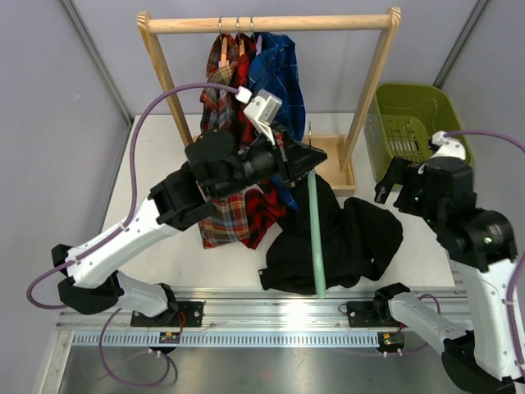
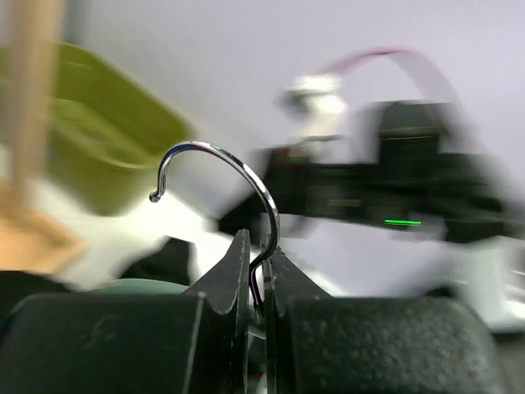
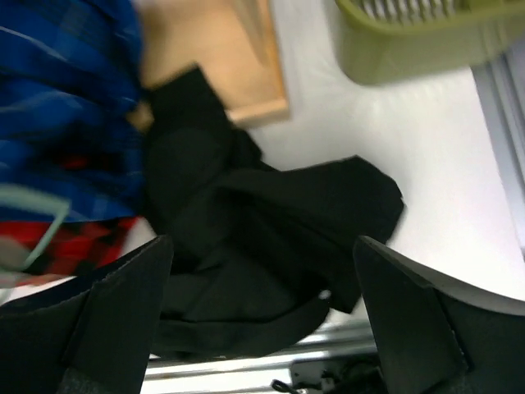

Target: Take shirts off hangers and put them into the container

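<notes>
My left gripper (image 1: 305, 158) is shut on the metal hook (image 2: 246, 176) of a pale green hanger (image 1: 315, 234), whose bar runs down across the black shirt (image 1: 336, 238). That shirt lies crumpled on the table near the front edge. Whether it is still on the hanger I cannot tell. Brown plaid (image 1: 215, 98), red plaid (image 1: 261, 213) and blue (image 1: 279, 70) shirts hang from the rail on their hangers (image 1: 238, 41). My right gripper (image 1: 394, 185) is open and holds nothing. It hovers over the black shirt (image 3: 262, 222), beside the olive-green container (image 1: 414, 123).
The wooden rack (image 1: 271, 23) stands at the back with its flat base (image 1: 336, 160) between the shirts and the container (image 3: 418, 33). The left arm (image 1: 172, 205) reaches across the hanging plaid shirts. A metal rail (image 1: 271, 308) runs along the table's near edge.
</notes>
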Tool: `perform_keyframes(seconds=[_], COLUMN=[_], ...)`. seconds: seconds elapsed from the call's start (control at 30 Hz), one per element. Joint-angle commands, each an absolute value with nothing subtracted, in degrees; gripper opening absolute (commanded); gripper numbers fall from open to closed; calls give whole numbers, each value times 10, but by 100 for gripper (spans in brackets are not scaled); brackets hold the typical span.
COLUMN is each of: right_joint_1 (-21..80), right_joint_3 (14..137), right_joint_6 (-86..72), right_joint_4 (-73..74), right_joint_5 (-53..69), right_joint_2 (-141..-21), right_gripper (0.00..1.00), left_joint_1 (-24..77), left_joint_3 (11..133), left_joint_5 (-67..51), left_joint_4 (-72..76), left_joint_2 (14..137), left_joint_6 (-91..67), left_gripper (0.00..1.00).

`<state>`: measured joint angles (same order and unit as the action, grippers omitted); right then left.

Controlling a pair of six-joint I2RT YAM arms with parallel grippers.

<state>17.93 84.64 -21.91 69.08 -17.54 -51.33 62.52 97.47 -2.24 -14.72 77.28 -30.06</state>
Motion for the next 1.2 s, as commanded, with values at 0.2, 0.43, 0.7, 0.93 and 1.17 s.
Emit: perform_keyframes(seconds=[0.2, 0.43, 0.7, 0.93, 1.17], right_joint_1=[178, 178, 178, 178, 178], right_joint_3=[1079, 1133, 1071, 1005, 968], right_joint_6=[-185, -178, -177, -177, -176], right_joint_4=[726, 787, 809, 804, 785], right_joint_5=[-3, 50, 99, 126, 161], right_joint_2=[-523, -548, -545, -527, -526], right_gripper=[99, 90, 78, 70, 49], left_joint_1=[635, 639, 649, 651, 656], left_joint_3=[1039, 1091, 1164, 1216, 1252], left_joint_5=[143, 155, 155, 137, 115], left_joint_4=[-202, -195, -223, -244, -261], left_joint_2=[956, 1022, 1040, 1066, 1082], left_joint_6=[-94, -58, -39, -39, -50], left_gripper=[0, 0, 0, 0, 0])
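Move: The left fingers already pinch the bare hanger by its hook neck. The right gripper, to which it is brought, lies roughly 21 cm right, 5 cm ahead and 16 cm lower. From the open right hand, the hanger's middle is about 20 cm left, 9 cm back and 4 cm higher; the black shirt lies some 11 cm left, 5 cm ahead and 30 cm down, and the green container 32 cm ahead, 13 cm left and 22 cm down. Down, then forward and to the right, the left hand swoops with the hanger still pinched, dipping about 23 cm and climbing half of that again as its fingers tip downward. The right hand rises some 14 cm while drawing back, then sinks and slides left to the hanger, turning about 25 degrees counter-clockwise and half closing with the hanger's bar between its fingers; whether they touch it can't be seen. ##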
